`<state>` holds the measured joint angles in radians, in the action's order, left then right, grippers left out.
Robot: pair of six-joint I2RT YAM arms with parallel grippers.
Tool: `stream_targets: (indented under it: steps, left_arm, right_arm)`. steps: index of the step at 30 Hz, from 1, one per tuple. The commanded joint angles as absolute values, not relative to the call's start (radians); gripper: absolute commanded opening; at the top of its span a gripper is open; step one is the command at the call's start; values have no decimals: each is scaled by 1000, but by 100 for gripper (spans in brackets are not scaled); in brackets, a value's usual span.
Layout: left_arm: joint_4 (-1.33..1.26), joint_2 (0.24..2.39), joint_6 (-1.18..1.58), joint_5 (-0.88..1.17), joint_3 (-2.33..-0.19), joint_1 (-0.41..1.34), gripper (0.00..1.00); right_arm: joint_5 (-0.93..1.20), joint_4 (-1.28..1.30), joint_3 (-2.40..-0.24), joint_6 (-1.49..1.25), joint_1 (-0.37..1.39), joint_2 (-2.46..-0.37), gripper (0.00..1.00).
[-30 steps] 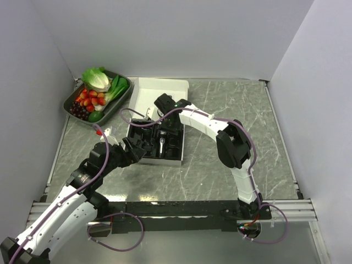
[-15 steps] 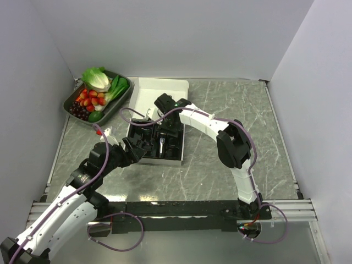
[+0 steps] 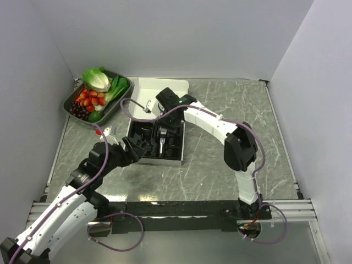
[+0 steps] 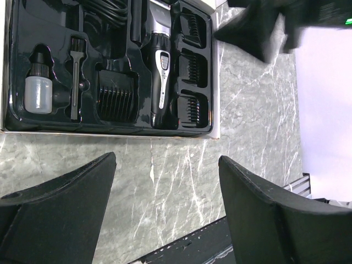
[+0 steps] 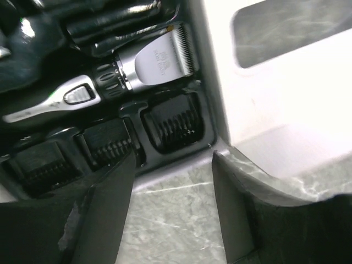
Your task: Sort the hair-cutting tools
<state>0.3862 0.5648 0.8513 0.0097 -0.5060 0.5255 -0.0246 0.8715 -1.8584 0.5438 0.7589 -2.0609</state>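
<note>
The hair-cutting tools lie in a black moulded insert [image 3: 144,149] inside a white box. The silver-and-black clipper [image 4: 159,60] lies in the middle, its blade head [image 5: 155,61] near the lid. Comb guards [image 4: 193,107] fill pockets along one side [image 5: 170,122]; another guard [image 4: 115,102], a small brush [image 4: 76,77] and a little bottle [image 4: 38,91] sit on the other. My left gripper [image 4: 168,160] hangs open over bare table just in front of the insert [image 3: 135,147]. My right gripper [image 5: 173,162] is open and empty over the insert's far right corner [image 3: 175,116].
The white box lid [image 3: 159,91] lies open behind the insert. A dark tray of vegetables and fruit [image 3: 75,94] stands at the back left. Marble tabletop [image 3: 252,119] stretches to the right. Grey walls close three sides.
My right gripper has opened wider and drawn back from the insert toward the lid. The left arm has not moved.
</note>
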Motion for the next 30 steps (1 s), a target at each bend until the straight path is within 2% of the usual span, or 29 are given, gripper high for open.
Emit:
stream_targets:
  steps: [1, 2, 3, 6, 13, 30]
  left_arm:
    - [357, 561, 839, 3, -541, 529, 81]
    - [359, 561, 838, 3, -541, 529, 81]
    - [362, 560, 838, 2, -545, 529, 81]
    - [364, 555, 834, 2, -546, 529, 81]
    - [374, 546, 836, 3, -548, 529, 81]
    - [382, 535, 834, 3, -534, 529, 81]
  right_arm:
    - [6, 825, -1855, 375, 764, -1951, 45]
    - [2, 818, -1853, 342, 762, -1951, 36]
    - [-47, 798, -1833, 310, 762, -1954, 17]
    - [-74, 746, -1800, 183, 761, -1965, 0]
    - [-210, 695, -1744, -138, 761, -2014, 0]
    - [-230, 644, -1690, -253, 750, -2112, 0]
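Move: The comb in the box's far right slot lies about 6 cm below the right hand, some 2 cm ahead and 1 cm left. From that comb, the clipper's middle is roughly 5 cm to the left and 5 cm nearer. The middle comb sits about 5 cm nearer than the far comb, in line with it. From the left hand, the far right comb is some 17 cm ahead, 13 cm right and 11 cm down. With shut fingertips the right hand comes down onto the near part of the comb in the far right slot. To get there the empty hand first rises about 4 cm while its half-open fingers close, then sinks some 8 cm almost straight down, the wrist turning about 40 degrees clockwise. ##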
